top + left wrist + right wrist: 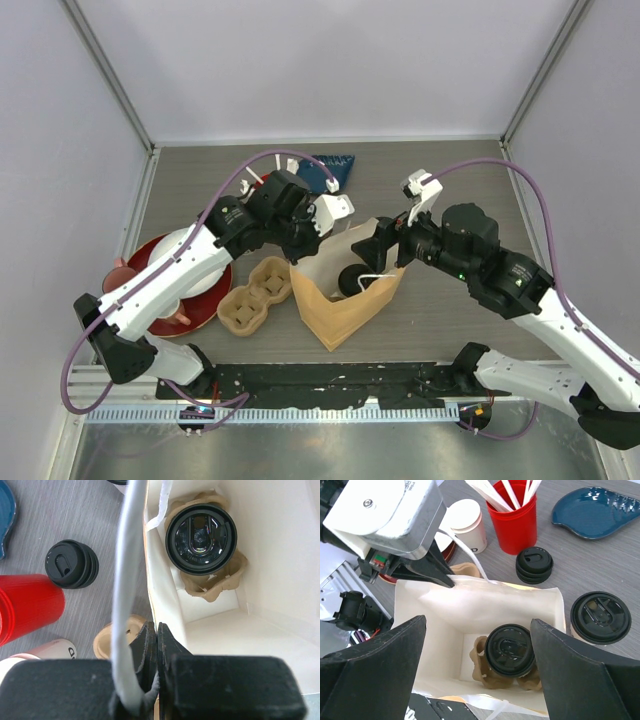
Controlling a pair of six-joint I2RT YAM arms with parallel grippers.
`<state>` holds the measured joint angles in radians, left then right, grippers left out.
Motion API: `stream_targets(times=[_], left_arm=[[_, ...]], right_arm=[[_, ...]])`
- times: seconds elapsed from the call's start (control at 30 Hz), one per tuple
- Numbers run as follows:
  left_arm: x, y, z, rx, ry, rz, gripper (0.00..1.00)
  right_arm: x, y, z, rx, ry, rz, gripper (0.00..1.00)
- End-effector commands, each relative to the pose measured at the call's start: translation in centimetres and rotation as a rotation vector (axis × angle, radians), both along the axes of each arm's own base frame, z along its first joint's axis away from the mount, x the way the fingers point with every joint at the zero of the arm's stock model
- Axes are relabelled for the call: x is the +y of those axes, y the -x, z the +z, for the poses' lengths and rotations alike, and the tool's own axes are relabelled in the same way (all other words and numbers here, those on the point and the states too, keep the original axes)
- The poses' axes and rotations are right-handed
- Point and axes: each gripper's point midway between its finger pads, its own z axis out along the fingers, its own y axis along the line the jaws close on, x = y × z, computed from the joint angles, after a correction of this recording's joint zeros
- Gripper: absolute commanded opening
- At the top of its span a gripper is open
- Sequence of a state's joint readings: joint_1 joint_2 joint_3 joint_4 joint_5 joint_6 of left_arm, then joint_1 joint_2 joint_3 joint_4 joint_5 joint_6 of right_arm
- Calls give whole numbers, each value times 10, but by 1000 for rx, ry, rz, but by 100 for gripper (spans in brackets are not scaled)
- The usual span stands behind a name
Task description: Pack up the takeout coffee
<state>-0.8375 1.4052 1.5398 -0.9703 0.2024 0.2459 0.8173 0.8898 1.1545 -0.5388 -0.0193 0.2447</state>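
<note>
A white-lined brown paper bag (pixel 345 300) stands open at mid-table. Inside it, one takeout coffee (pixel 510 650) with a black lid sits in a cardboard carrier (pixel 212 582). That cup (pixel 201 538) also shows in the left wrist view. A second takeout coffee (pixel 600 617) stands on the table just outside the bag's far right corner. My left gripper (pixel 157 640) is shut on the bag's rim, with the white handle strap (pixel 125 580) looping past it. My right gripper (pixel 477 672) hovers over the bag's mouth, open wide and holding nothing.
A stack of black lids (pixel 534 565), a red cup of white sticks (pixel 512 517) and a blue dish (pixel 600 510) lie beyond the bag. An empty cardboard carrier (pixel 255 295) sits left of it, beside a red plate (pixel 150 320). A white cup (pixel 465 525) stands near the red one.
</note>
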Motion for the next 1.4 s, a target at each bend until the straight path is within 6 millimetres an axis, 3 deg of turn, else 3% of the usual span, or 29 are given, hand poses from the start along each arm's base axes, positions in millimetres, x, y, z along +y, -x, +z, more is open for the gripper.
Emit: stream_targets(times=[0.0,0.87,1.1,1.37], left_arm=[[4,10,6,6,0,-32,0],[0,6,2,16,-15,-34,0],[0,6,4,17,-11,-33,20],[-1,4,12,2,6,-24,32]], right_arm=[[-9,-7,37,-72,-77,-75,90],[-21,-13,44,-74,-67,-145,90],[-22,-15,45,-74,-55,-156,90],[-21,-17,42,-67,-36,-157,91]])
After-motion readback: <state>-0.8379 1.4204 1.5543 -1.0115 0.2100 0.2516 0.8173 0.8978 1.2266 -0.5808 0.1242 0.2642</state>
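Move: Pinching the bag's left rim, the left hand has the bag's middle some 10 cm to its right, 1 cm back and 13 cm down; the coffee inside lies about 12 cm right and 1 cm ahead, the black lids 20 cm ahead and 2 cm right, the empty carrier 11 cm left and 3 cm ahead. From the open right hand that coffee is about 4 cm ahead, 1 cm left and 26 cm below; the other coffee is 19 cm ahead and 6 cm right. Easing clear above the bag's mouth, the empty right hand drifts about 3 cm up, to the right and forward, away from the packed coffee, turning clockwise some 8 degrees with its fingers kept wide. The left hand stays at the left rim, then near the end opens its fingers about a quarter and lets go of the paper, hardly shifting. ##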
